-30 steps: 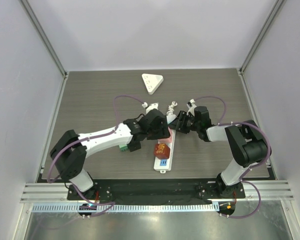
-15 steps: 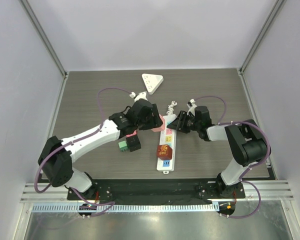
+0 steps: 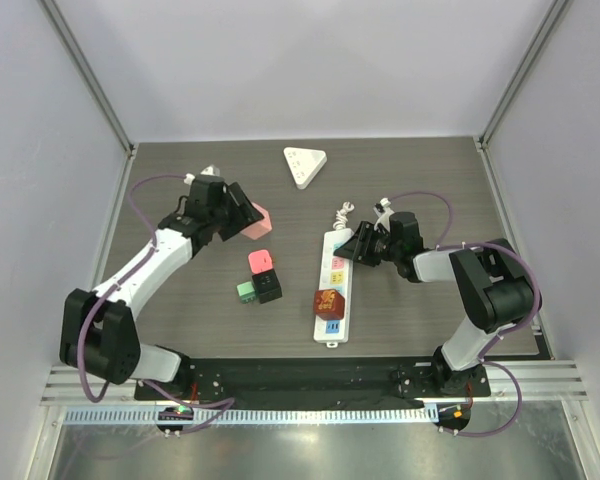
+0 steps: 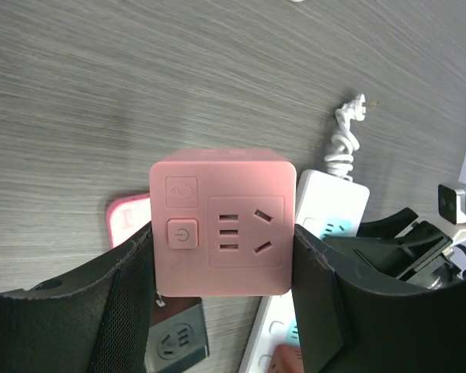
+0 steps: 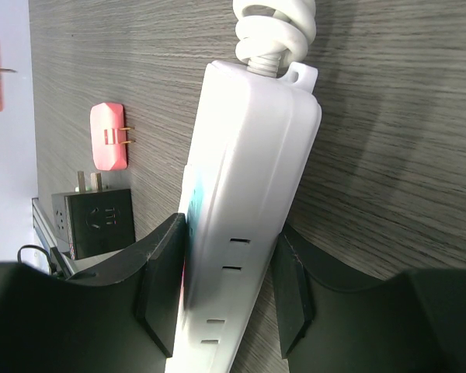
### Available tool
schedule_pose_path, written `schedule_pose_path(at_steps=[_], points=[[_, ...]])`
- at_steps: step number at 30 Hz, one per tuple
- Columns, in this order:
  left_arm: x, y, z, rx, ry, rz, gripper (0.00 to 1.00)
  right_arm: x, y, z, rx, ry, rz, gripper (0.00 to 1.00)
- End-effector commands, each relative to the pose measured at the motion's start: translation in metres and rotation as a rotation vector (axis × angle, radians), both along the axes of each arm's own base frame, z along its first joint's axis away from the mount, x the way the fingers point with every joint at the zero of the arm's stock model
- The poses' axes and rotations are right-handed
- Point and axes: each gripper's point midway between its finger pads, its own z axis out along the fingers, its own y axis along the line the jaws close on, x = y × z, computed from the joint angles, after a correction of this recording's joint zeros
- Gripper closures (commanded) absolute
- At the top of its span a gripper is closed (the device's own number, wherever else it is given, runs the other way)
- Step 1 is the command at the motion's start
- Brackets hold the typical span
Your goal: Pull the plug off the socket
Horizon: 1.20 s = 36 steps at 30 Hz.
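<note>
The plug is a pink cube adapter (image 4: 223, 221) with a power button and socket holes on its face. My left gripper (image 4: 223, 252) is shut on its two sides and holds it above the table, left of the socket (image 3: 256, 222). The socket is a white power strip (image 3: 335, 262) lying in the middle of the table. My right gripper (image 3: 358, 243) is shut on the strip's far end (image 5: 248, 179), near its coiled white cord (image 5: 276, 23). A red plug (image 3: 328, 302) still sits in the strip near its front end.
A small pink plug (image 3: 262, 261), a black adapter (image 3: 270, 287) and a green one (image 3: 246, 291) lie together left of the strip. A white triangular socket (image 3: 305, 163) rests near the back wall. Side walls and metal posts close in the table.
My left arm has lifted the pink cube off the strip's far end and carried it left and back. The right gripper has stayed on the strip, which shifted slightly.
</note>
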Motion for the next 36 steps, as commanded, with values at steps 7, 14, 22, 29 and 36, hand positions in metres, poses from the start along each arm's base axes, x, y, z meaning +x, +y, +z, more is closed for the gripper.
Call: schedule_pose_path(at_steps=[7, 14, 22, 29, 36], points=[[0.046, -0.002, -0.019, -0.346, 0.010, -0.029, 1.00, -0.007, -0.013, -0.027, -0.097, 0.027, 0.001, 0.99], [0.048, 0.003, -0.049, -0.327, 0.028, 0.009, 0.98, -0.006, -0.012, -0.026, -0.094, 0.023, 0.003, 0.99], [0.049, 0.010, -0.085, -0.352, 0.060, 0.048, 0.95, -0.005, -0.010, -0.025, -0.083, 0.022, 0.008, 0.99], [0.038, 0.023, -0.104, -0.309, 0.086, 0.085, 0.77, -0.005, -0.010, -0.023, -0.080, 0.018, 0.009, 0.99], [0.024, 0.039, -0.101, -0.215, 0.090, 0.118, 0.39, -0.006, -0.008, -0.024, -0.074, 0.025, 0.014, 0.99]])
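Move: The pink cube plug is already in the left fingers, off the strip; the clear spot of table it goes to lies some 4 cm ahead, 2 cm left and about 12 cm below that hand. The small pink plug lies almost under the hand, 1 cm ahead and 1 cm left; the black plug is about 6 cm back, level sideways. The strip's middle is 14 cm right, 5 cm back. From the right hand, the clear spot is roughly 20 cm left, 2 cm ahead. The pink cube plug, kept pinched in the left fingers, is brought down about 10 cm towards the clear table just beyond the small pink plug, going some 4 cm forward early in the descent and staying low at the end with a slight drift back and left. The wrist rolls nearly 20 degrees, its left side dropping. The right hand stays put, still gripping the far end of the strip. ##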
